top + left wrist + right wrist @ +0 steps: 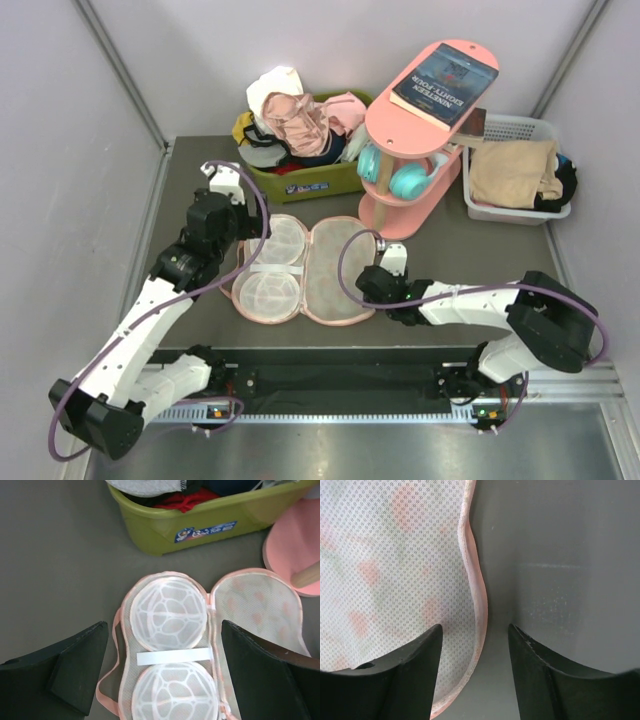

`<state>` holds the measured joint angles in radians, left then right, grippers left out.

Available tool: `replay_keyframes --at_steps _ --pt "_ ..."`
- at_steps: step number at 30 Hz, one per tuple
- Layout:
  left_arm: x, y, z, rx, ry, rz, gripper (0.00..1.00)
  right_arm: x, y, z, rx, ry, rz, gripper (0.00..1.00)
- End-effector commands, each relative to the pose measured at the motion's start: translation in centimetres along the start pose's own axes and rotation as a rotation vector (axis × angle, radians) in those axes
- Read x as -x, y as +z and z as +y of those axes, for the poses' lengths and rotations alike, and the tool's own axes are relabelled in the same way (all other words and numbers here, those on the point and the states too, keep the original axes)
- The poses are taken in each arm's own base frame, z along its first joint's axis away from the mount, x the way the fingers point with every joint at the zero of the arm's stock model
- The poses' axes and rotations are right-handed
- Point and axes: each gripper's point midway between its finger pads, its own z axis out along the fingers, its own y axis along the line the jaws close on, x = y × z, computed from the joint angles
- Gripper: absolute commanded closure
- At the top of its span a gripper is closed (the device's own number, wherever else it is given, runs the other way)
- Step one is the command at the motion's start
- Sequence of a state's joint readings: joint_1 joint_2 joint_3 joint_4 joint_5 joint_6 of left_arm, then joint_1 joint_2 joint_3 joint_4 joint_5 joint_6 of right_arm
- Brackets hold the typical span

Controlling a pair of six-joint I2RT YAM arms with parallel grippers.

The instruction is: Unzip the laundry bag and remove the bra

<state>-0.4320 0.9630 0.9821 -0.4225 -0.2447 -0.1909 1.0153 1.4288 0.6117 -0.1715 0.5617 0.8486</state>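
Observation:
The laundry bag [342, 278] lies unzipped and spread flat like a clamshell on the dark table. Its left half holds two round white lattice cups [272, 243] joined by a white band [173, 656]. I cannot make out the bra inside it. My left gripper [225, 195] hovers open above the bag's left half [167, 612], with nothing between its fingers [80, 665]. My right gripper [370, 284] sits low at the bag's right edge. Its jaws straddle the pink trim [481, 605] with a gap on each side, and the printed mesh [395, 555] lies to the left.
A green bin [330, 180] heaped with peach and white garments stands behind the bag. A pink two-tier stand [410, 215] carries a book [444, 85] and teal headphones [400, 175]. A white basket [515, 210] with tan cloth is at the back right.

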Motion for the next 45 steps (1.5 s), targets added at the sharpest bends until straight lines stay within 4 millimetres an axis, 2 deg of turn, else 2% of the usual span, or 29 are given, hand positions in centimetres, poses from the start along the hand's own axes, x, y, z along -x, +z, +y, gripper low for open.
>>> replay_keyframes --at_steps 1,4,8,9,11,13,17,26,29,31,34,38,43,45 --pt "1.6 0.3 1.2 0.047 0.002 -0.106 0.01 1.0 0.6 0.8 0.011 0.034 0.015 0.50" --pt "0.8 0.2 2.4 0.096 -0.003 -0.086 0.01 0.6 1.1 0.7 0.008 0.034 0.037 0.64" --pt "1.2 -0.4 2.7 0.103 -0.009 -0.122 0.01 0.4 1.3 0.6 -0.002 0.033 0.047 0.81" --pt "1.4 -0.6 2.8 0.104 -0.010 -0.134 0.01 0.4 1.4 0.3 -0.011 0.030 0.051 0.90" --pt "1.2 -0.7 3.2 0.125 -0.009 -0.136 0.01 0.7 1.3 0.0 -0.016 0.036 0.044 0.99" --pt "1.0 -0.7 3.4 0.134 -0.007 -0.134 0.01 1.0 1.1 -0.3 -0.018 0.025 0.037 1.00" --pt "0.9 -0.7 3.5 0.138 -0.008 -0.129 0.01 3.1 -0.3 -1.1 -0.024 0.037 -0.022 1.00" --pt "0.9 -0.8 3.4 0.135 -0.013 -0.131 0.01 6.7 -4.3 -6.2 -0.136 0.068 -0.124 1.00" --pt "1.0 -0.8 3.4 0.133 -0.014 -0.133 0.01 8.0 -5.6 -7.4 -0.154 0.078 -0.164 1.00" --pt "1.0 -0.9 3.4 0.133 -0.017 -0.136 0.01 9.0 -6.4 -7.5 -0.148 0.081 -0.192 1.00" --pt "1.0 -0.9 3.4 0.133 -0.017 -0.136 0.01 10.9 -7.9 -6.8 -0.095 0.093 -0.238 1.00" --pt "1.1 -1.0 3.4 0.134 -0.019 -0.139 0.01 12.6 -8.8 -3.2 0.065 0.072 -0.260 1.00" --pt "1.0 -1.0 3.5 0.137 -0.018 -0.137 0.01 13.0 -9.5 1.0 0.192 0.059 -0.265 1.00" --pt "1.0 -1.1 3.5 0.137 -0.019 -0.139 0.01 12.6 -9.8 3.2 0.244 0.042 -0.260 1.00"
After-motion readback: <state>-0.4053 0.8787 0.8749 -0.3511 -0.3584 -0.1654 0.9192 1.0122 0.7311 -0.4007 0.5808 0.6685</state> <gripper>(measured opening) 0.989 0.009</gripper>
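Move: The right edge of the laundry bag's open flap lies right between the right gripper's parted fingers, about 1 cm below them. The bag's half with the two mesh domes is some 20 cm to the left and level with them, and the pink shelf's foot about 12 cm ahead and 4 cm to the right. From the empty left gripper, that flap edge is roughly 24 cm right, 9 cm back and 25 cm below. Close the right gripper on the flap's edge, creeping about 1 cm forward, then lift it some 13 cm with the edge pinched. Pull to the right by about 8 cm on the way up, then swing partly back left over the bag, the fingertips tipping up a little. Let the open left gripper drift about 3 cm left, away from the bag, and stay. ##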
